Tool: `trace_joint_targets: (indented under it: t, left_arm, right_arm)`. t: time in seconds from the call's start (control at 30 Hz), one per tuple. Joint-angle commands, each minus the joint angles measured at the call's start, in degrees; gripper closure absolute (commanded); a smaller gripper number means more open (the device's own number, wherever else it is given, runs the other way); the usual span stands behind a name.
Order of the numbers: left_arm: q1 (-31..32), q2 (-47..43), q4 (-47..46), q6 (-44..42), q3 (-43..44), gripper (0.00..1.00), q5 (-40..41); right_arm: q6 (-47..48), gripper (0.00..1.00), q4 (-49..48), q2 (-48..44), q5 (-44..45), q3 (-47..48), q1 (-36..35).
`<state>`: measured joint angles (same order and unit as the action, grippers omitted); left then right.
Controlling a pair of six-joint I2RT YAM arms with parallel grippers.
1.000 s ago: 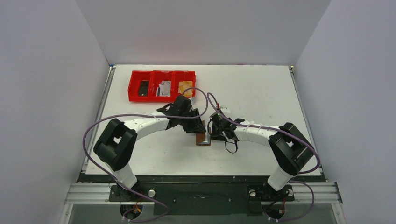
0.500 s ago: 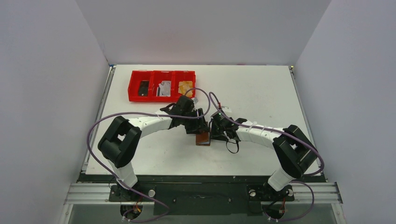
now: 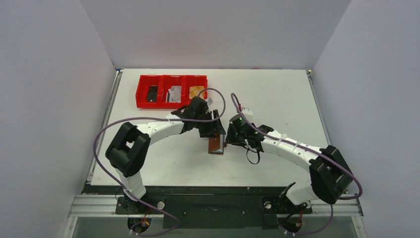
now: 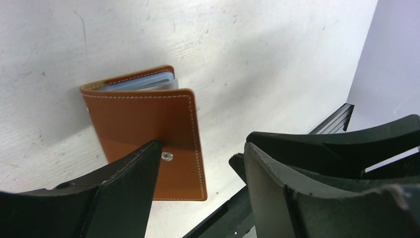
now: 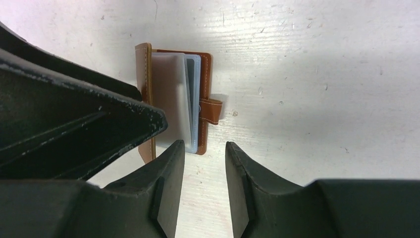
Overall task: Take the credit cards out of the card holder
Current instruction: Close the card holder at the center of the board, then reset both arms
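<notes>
The brown leather card holder (image 3: 216,145) lies on the table between my two grippers, its cover slightly ajar. Grey-blue inner pockets (image 5: 171,99) and the short strap tab (image 5: 212,110) show in the right wrist view; I cannot tell whether cards sit in them. My left gripper (image 4: 202,146) is open above the holder's cover (image 4: 143,124), one finger (image 4: 133,168) over the snap. My right gripper (image 5: 204,145) is open just off the holder's near edge, with only table between its fingers. A silver credit card (image 3: 174,93) and an orange one (image 3: 197,91) lie in the red tray.
The red three-compartment tray (image 3: 171,77) stands at the back left, its left compartment holding a dark item (image 3: 152,92). Purple cables loop over both arms near the holder. The left gripper's finger (image 5: 74,114) fills the left of the right wrist view.
Both grippers have opened. The right arm has swung out to the right, and its gripper has drawn a little away from the card holder, which lies free on the table.
</notes>
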<state>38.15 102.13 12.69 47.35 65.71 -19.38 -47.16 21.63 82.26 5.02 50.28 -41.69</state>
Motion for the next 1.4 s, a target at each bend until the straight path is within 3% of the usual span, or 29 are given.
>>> trace_joint_targets:
  t: [0.0,0.53,0.8,1.07,1.37]
  left_arm:
    - [0.24,0.7,-1.06,-1.24,4.04,0.4,-0.81]
    - [0.3,0.82,-0.91,-1.46,6.06,0.4,-1.15]
    - [-1.54,-2.68,3.23,-4.65,9.94,0.39,-0.02]
    - [-6.06,-10.04,10.57,-10.64,12.26,0.39,6.99]
    - [-9.01,-19.27,15.59,-14.3,9.01,0.39,15.9]
  right_arm:
    - [-0.1,0.66,1.68,-4.15,2.89,0.05,0.67]
    - [-0.47,0.63,3.38,-10.28,4.35,-0.48,1.65]
    - [-0.74,0.48,2.81,-12.95,5.24,0.45,2.63]
    - [-0.82,0.35,-0.46,-16.29,4.78,0.29,4.96]
    - [-1.0,0.32,-5.81,-18.3,2.16,-0.9,7.57]
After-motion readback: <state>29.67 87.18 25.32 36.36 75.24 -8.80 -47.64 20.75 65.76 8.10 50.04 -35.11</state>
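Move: The card holder's middle lies almost straight under the left gripper, about 1 cm back of it and 6 cm down, its cover still standing half open. The holder's brown strap tab is level with it and some 4 cm to its right. The red tray's middle is roughly 20 cm ahead and 19 cm left of the left gripper. From the right gripper the holder lies about 6 cm left, 3 cm ahead and 6 cm below. Hover the left gripper over the holder, edging a centimetre or so forward and right with a small rise and dip, then lift it away some 13 cm, swinging left and forward towards the red tray, fingers tilting up about 20 degrees, opening unchanged. Meanwhile raise the right gripper about 10 cm, drifting right and forward off the holder, and open its fingers to about twice their gap. ##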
